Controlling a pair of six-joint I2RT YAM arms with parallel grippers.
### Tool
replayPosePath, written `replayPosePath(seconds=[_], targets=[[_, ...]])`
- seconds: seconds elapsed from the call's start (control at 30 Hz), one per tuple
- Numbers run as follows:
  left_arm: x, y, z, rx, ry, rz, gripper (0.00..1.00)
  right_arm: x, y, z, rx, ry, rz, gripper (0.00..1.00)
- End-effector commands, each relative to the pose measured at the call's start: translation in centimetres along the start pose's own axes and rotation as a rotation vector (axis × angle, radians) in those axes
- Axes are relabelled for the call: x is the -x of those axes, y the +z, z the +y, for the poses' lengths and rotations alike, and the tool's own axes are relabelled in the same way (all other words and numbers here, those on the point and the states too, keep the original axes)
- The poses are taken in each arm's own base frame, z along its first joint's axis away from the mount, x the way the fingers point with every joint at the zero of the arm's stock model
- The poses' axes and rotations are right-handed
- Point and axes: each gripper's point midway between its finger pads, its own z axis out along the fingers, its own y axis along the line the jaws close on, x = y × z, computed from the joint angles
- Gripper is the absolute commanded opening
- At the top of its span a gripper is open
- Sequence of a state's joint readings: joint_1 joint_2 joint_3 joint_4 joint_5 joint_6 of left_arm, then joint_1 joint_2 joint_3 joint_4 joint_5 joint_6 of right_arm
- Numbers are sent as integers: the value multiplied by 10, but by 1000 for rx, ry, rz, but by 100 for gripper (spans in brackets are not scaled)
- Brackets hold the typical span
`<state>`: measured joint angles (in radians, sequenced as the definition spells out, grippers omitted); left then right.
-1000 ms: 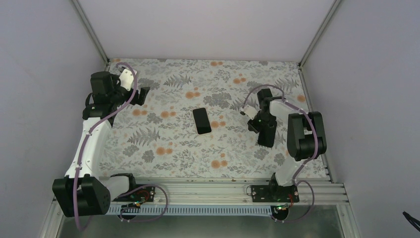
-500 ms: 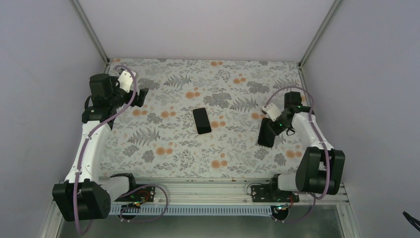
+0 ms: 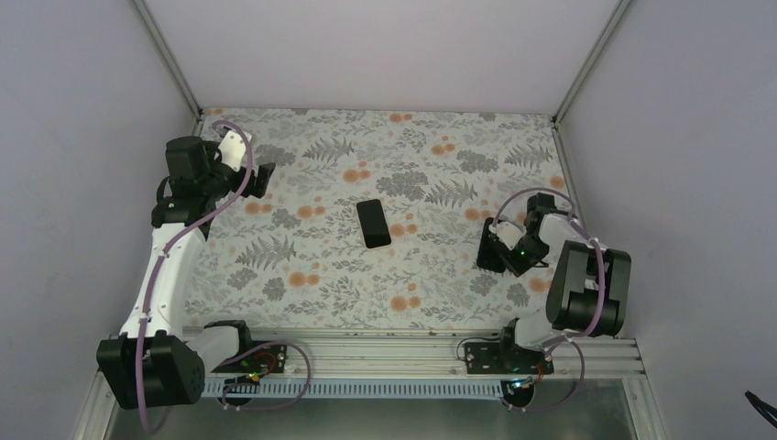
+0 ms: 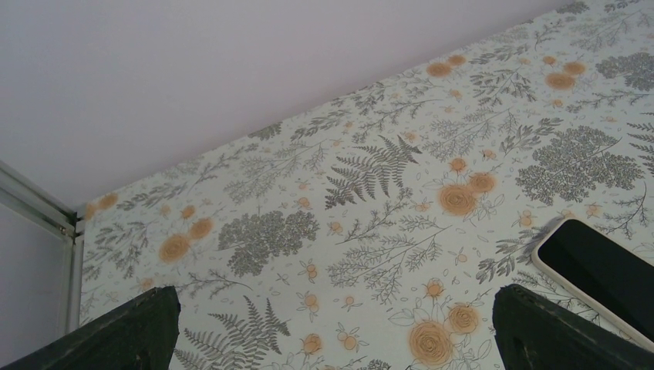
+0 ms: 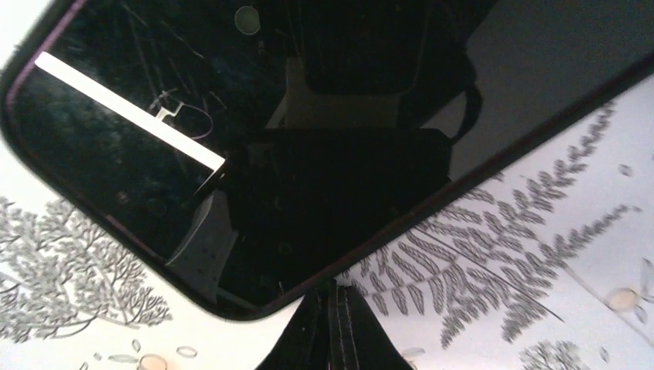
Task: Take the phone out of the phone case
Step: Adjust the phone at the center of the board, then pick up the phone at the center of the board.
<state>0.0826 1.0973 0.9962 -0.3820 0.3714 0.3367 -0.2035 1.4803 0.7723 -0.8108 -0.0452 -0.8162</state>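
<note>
The phone (image 3: 374, 224) lies flat in the middle of the floral mat, black glass up, with a pale rim; its corner shows in the left wrist view (image 4: 598, 274). The phone case (image 3: 490, 246), a thin black shell, is at the right of the mat, apart from the phone. My right gripper (image 3: 507, 253) is shut, empty, at its edge. In the right wrist view the glossy black case (image 5: 254, 131) fills the upper frame, and the closed right gripper (image 5: 335, 304) is at its rim. My left gripper (image 3: 266, 176) is open and empty at the back left, well clear of the phone; its tips show in its wrist view (image 4: 339, 339).
The floral mat (image 3: 302, 275) covers the table. Grey walls enclose the back and both sides, with metal posts at the back corners (image 3: 169, 55). An aluminium rail (image 3: 385, 353) holding both arm bases runs along the near edge.
My right arm has swung out to the right and folded low, its wrist now to the right of the case, which stays near the same spot. The phone and left arm have hardly moved.
</note>
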Motion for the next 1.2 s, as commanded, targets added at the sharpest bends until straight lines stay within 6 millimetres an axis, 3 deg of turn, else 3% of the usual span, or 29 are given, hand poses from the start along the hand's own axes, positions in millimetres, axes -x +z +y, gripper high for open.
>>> replayPosePath(seconds=[0.0, 0.2, 0.43, 0.6, 0.7, 0.77, 0.8, 0.87, 0.97, 1.03, 1.17], targets=[[8, -5, 0, 0, 19, -28, 100, 4, 17, 4, 30, -14, -5, 4], [9, -6, 1, 2, 19, -29, 100, 26, 25, 26, 125, -86, -58, 4], [9, -5, 2, 7, 20, -24, 100, 88, 23, 82, 288, -229, -125, 4], [7, -6, 4, 21, 29, -23, 100, 140, -5, 89, 365, -247, -235, 4], [7, -5, 4, 21, 33, -18, 100, 143, -40, 101, 439, -330, -293, 22], [6, -6, 3, 16, 35, -18, 100, 141, -61, 97, 408, -390, -338, 59], [7, -6, 2, 11, 38, -23, 100, 142, -71, 89, 346, -416, -363, 67], [8, -6, 0, 0, 41, -31, 100, 143, -77, 71, 189, -466, -389, 73], [7, -2, -3, -28, 42, -29, 100, 128, -69, 52, -16, -648, -358, 86], [7, 0, -4, -39, 47, -24, 100, 118, -67, 51, -41, -785, -341, 86], [7, 2, 3, -2, 61, -24, 100, 119, -80, 40, 1, -959, -406, 86]])
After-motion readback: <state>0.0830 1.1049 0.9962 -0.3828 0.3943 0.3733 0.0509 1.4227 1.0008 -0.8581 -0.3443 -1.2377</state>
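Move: The black-edged phone lies just beside the shut right fingertips, which stand by its right long edge near the near corner. Its middle is about 6 cm ahead, 5 cm to the left and barely 1 cm lower. The pale-rimmed phone at mid-table lies some 12 cm ahead of the right hand and 40 cm to its left, at the same height. From the left hand, the black-edged phone is about 68 cm to the right, 6 cm back and 27 cm below. Shut right fingertips push the near end of the black-edged phone by its right long edge, dipping slightly, then sweeping low about 15 cm left and some 6 cm forward. The hand then comes free, rises about 9 cm while the fingers open nearly wide, eases a few centimetres back right and turns some 40 degrees counter-clockwise above the phone. ##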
